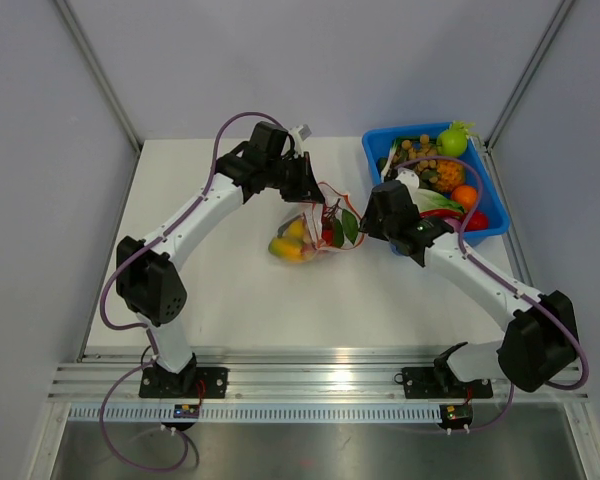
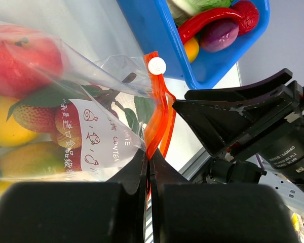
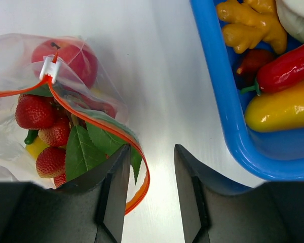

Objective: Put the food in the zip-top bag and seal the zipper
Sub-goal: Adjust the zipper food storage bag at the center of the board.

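The clear zip-top bag [image 1: 305, 235] lies mid-table with food inside: a red apple [image 2: 23, 58], strawberries [image 3: 34, 111], yellow pieces [image 2: 5, 126] and green leaves [image 3: 81, 152]. Its red-orange zipper [image 2: 159, 119] carries a white slider [image 2: 156, 65], also shown in the right wrist view [image 3: 49, 68]. My left gripper [image 2: 149, 162] is shut on the zipper strip at the bag's mouth. My right gripper [image 3: 151, 167] is open, with the curved end of the zipper [image 3: 139, 190] lying between its fingers, next to the left finger [image 3: 114, 187].
The blue bin [image 1: 378, 150] stands at the back right, holding more plastic food: a pineapple [image 1: 442, 175], a green apple [image 1: 453, 140], an orange [image 1: 465, 195], a red pepper [image 3: 289, 66], yellow ginger [image 3: 248, 25]. Its wall [image 3: 228, 106] is just right of my right gripper.
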Robot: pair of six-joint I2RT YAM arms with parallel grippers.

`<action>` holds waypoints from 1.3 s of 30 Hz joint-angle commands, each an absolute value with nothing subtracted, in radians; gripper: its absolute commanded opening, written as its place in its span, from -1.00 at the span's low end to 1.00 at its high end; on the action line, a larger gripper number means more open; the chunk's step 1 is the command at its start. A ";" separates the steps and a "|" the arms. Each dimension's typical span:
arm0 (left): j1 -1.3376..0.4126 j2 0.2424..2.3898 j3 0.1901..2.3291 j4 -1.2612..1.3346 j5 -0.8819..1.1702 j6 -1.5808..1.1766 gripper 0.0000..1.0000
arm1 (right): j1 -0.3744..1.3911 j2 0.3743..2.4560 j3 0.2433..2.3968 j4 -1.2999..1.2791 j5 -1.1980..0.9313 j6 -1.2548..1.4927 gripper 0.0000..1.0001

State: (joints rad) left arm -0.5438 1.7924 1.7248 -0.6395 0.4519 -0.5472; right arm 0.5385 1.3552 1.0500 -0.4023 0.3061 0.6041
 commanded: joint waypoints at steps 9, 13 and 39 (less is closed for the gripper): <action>-0.546 1.736 1.736 -0.598 0.477 -0.538 -1.00 | 0.526 1.439 1.034 -0.350 0.275 0.606 -0.21; -0.546 1.736 1.738 -0.607 0.471 -0.531 -1.00 | 0.526 1.422 1.029 -0.351 0.278 0.614 -0.80; -0.506 1.835 1.829 -0.730 0.448 -0.469 -1.00 | 0.531 1.310 1.092 -0.431 0.256 0.551 -1.00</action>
State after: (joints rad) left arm -0.4973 1.8046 1.8896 -0.7387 0.4187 -0.4816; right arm 0.5301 1.2873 1.1244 -0.4156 0.2077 0.5648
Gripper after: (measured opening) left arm 0.008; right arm 0.011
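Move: Just below the right hand, about 4 cm down and 1 cm to its left, runs the right side of the bag's orange rim. The white slider is some 9 cm ahead and 8 cm left of the hand, 3 cm lower; the green leaves in the bag's mouth are about 1 cm ahead, 4 cm left and 6 cm lower. The blue box's middle is roughly 11 cm ahead, 15 cm right and 10 cm below. From the left hand, that side of the rim is about 7 cm back, 9 cm right and 8 cm lower. Sinking about 4 cm onto the right side of the orange rim, the half-open right hand shuts its fingers and pinches it, then hoists it some 11 cm with a slight swing left and its fingertips tipping up, before easing down 2 cm. The left hand keeps its pinch, joins the lift about 7 cm up and a little forward and left, then sinks some 3 cm. ##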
